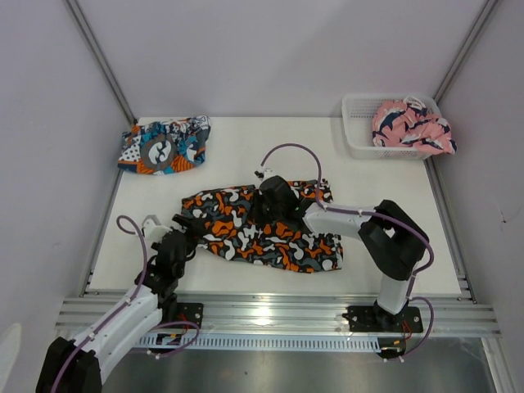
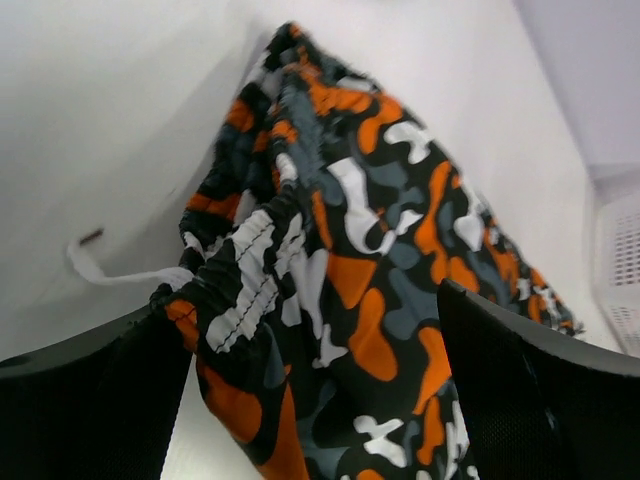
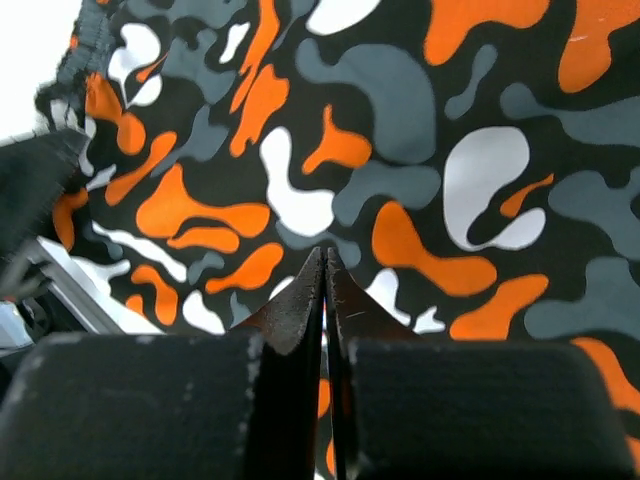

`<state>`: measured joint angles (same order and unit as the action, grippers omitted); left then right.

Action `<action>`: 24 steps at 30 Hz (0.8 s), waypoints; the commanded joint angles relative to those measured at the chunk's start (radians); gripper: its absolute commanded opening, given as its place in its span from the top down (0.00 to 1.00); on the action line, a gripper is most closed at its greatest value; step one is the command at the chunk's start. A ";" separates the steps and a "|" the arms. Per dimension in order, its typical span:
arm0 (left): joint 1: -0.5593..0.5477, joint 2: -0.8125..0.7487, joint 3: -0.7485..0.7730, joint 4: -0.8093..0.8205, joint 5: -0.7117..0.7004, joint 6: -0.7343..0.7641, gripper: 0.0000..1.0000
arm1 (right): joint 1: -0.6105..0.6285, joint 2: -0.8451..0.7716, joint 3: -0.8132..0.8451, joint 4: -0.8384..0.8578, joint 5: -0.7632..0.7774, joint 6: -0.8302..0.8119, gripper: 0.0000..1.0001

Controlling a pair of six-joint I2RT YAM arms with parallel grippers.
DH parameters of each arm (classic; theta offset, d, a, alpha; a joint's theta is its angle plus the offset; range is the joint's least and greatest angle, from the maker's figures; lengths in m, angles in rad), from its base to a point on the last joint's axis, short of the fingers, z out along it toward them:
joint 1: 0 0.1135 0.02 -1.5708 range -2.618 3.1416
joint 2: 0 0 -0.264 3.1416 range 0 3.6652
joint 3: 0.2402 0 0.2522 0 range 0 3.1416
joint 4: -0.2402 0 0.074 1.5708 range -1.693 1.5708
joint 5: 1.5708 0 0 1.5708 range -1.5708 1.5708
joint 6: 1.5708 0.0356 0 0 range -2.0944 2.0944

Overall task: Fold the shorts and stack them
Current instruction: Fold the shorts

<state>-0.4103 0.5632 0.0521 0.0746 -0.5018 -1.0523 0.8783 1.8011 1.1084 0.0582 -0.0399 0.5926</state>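
The orange, black, white and grey blotched shorts (image 1: 262, 231) lie spread across the middle of the table. My left gripper (image 1: 175, 243) is at their left end and stands wide open. In the left wrist view its fingers (image 2: 90, 400) flank the bunched waistband of the shorts (image 2: 330, 260) without clamping it. My right gripper (image 1: 275, 205) hovers over the middle of the same shorts (image 3: 400, 150). Its fingertips (image 3: 325, 272) are shut together, with no fold of cloth showing between them. The teal, orange and white shorts (image 1: 164, 146) lie crumpled at the back left.
A white mesh basket (image 1: 357, 124) stands at the back right, holding pink patterned fabric (image 1: 411, 128). A white drawstring (image 2: 110, 272) trails from the waistband onto the table. Walls close in the table's left, back and right sides.
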 commanded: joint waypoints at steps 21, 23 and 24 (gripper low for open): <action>0.177 0.300 0.057 0.163 0.313 0.140 0.01 | -0.180 0.241 0.021 0.009 -0.250 0.079 1.00; 0.186 0.378 0.064 0.218 0.341 0.129 0.01 | -0.180 0.227 0.024 0.000 -0.252 0.075 1.00; 0.197 0.400 0.074 0.231 0.348 0.126 0.01 | -0.180 0.222 0.024 -0.009 -0.249 0.069 1.00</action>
<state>-0.2379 0.8921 0.1040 0.2581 -0.2592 -0.9585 0.7025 2.0026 1.1263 0.1261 -0.2993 0.6884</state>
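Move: The middle of the shorts lies about 8 cm below the right hand, roughly 1 cm back and 1 cm to its right. For the open left hand, the shorts' waistband end stands some 4 cm ahead, level with it sideways and about 4 cm lower, with its drawstring by the left finger. The folded blue shorts lie some 25 cm ahead of the left hand and 9 cm to its left. Down onto the camouflage shorts goes the right hand, about 6.5 cm with its fingers shut, drifting some 3 cm forward and a little right; it then stays low, tips on the cloth, tilting some 15 degrees steeper. The left hand, wide open, dips about 2.5 cm, hovers, then eases forward around the waistband end, tilting slightly down. ##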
